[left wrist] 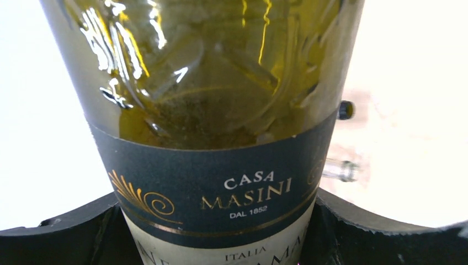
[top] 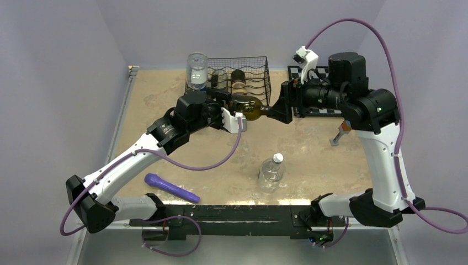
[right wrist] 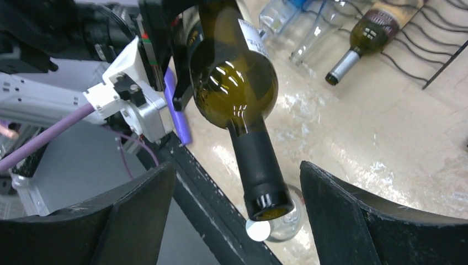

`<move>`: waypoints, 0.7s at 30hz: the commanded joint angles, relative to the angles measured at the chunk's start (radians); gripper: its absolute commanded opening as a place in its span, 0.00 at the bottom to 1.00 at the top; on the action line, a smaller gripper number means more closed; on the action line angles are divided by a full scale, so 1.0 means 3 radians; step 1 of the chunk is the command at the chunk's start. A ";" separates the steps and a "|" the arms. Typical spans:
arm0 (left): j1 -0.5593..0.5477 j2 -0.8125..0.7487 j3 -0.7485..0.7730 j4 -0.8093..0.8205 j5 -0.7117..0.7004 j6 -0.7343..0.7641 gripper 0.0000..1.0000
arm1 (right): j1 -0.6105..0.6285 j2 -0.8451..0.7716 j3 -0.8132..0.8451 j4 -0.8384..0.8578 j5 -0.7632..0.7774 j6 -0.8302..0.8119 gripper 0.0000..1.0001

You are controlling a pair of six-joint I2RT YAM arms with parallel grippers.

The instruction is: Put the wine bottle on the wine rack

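Observation:
The wine bottle (top: 251,107) is dark green glass with a dark label and hangs level above the table, just in front of the wine rack (top: 248,69). My left gripper (top: 238,115) is shut on its body; in the left wrist view the bottle (left wrist: 221,138) fills the gap between both fingers of the left gripper (left wrist: 218,210). My right gripper (top: 278,107) is open around the neck. In the right wrist view the bottle (right wrist: 237,83) points its black-capped mouth at the camera, and the right gripper (right wrist: 236,171) has both fingers clear of the neck.
Another wine bottle (right wrist: 370,33) lies in the rack (right wrist: 436,33). A clear bottle (top: 197,70) lies at the rack's left end. A clear plastic bottle (top: 271,172) stands near the front middle, a purple object (top: 171,187) lies front left, and a chessboard (top: 309,74) sits behind the right arm.

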 commanded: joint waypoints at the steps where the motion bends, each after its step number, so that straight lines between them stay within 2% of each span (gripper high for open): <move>1: -0.0020 -0.0021 0.0278 0.0751 0.0058 0.0722 0.00 | 0.0030 0.0164 0.0217 -0.0312 -0.0119 -0.0367 0.84; 12: -0.0026 0.0212 0.0475 0.0962 0.0156 0.1162 0.00 | 0.0322 0.0372 0.0062 -0.0379 0.0128 -0.0572 0.79; 21: -0.0026 0.0288 0.0503 0.1085 0.0097 0.1161 0.00 | 0.0438 0.0508 -0.0012 -0.0430 0.0194 -0.0565 0.62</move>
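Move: Just off the right hand's open fingertips, roughly 5 cm to its left, 2 cm ahead and 5 cm below, lies the neck of the wine bottle; a capped clear bottle stands about 33 cm below that hand and 8 cm back. From the left hand, which holds the bottle's body, the wine rack's free slot is some 24 cm ahead, 9 cm right and 26 cm down, with the racked wine bottle about 7 cm left of that slot. Bringing the two hands together, the right one sinks about 6 cm and shifts a little left onto the bottle's neck, its fingers tipping down and closing partway around it. The left hand keeps its grip on the body and lifts the bottle about 4 cm while going forward and right some 3 cm each, tilting its fingers up by nearly 20 degrees. ##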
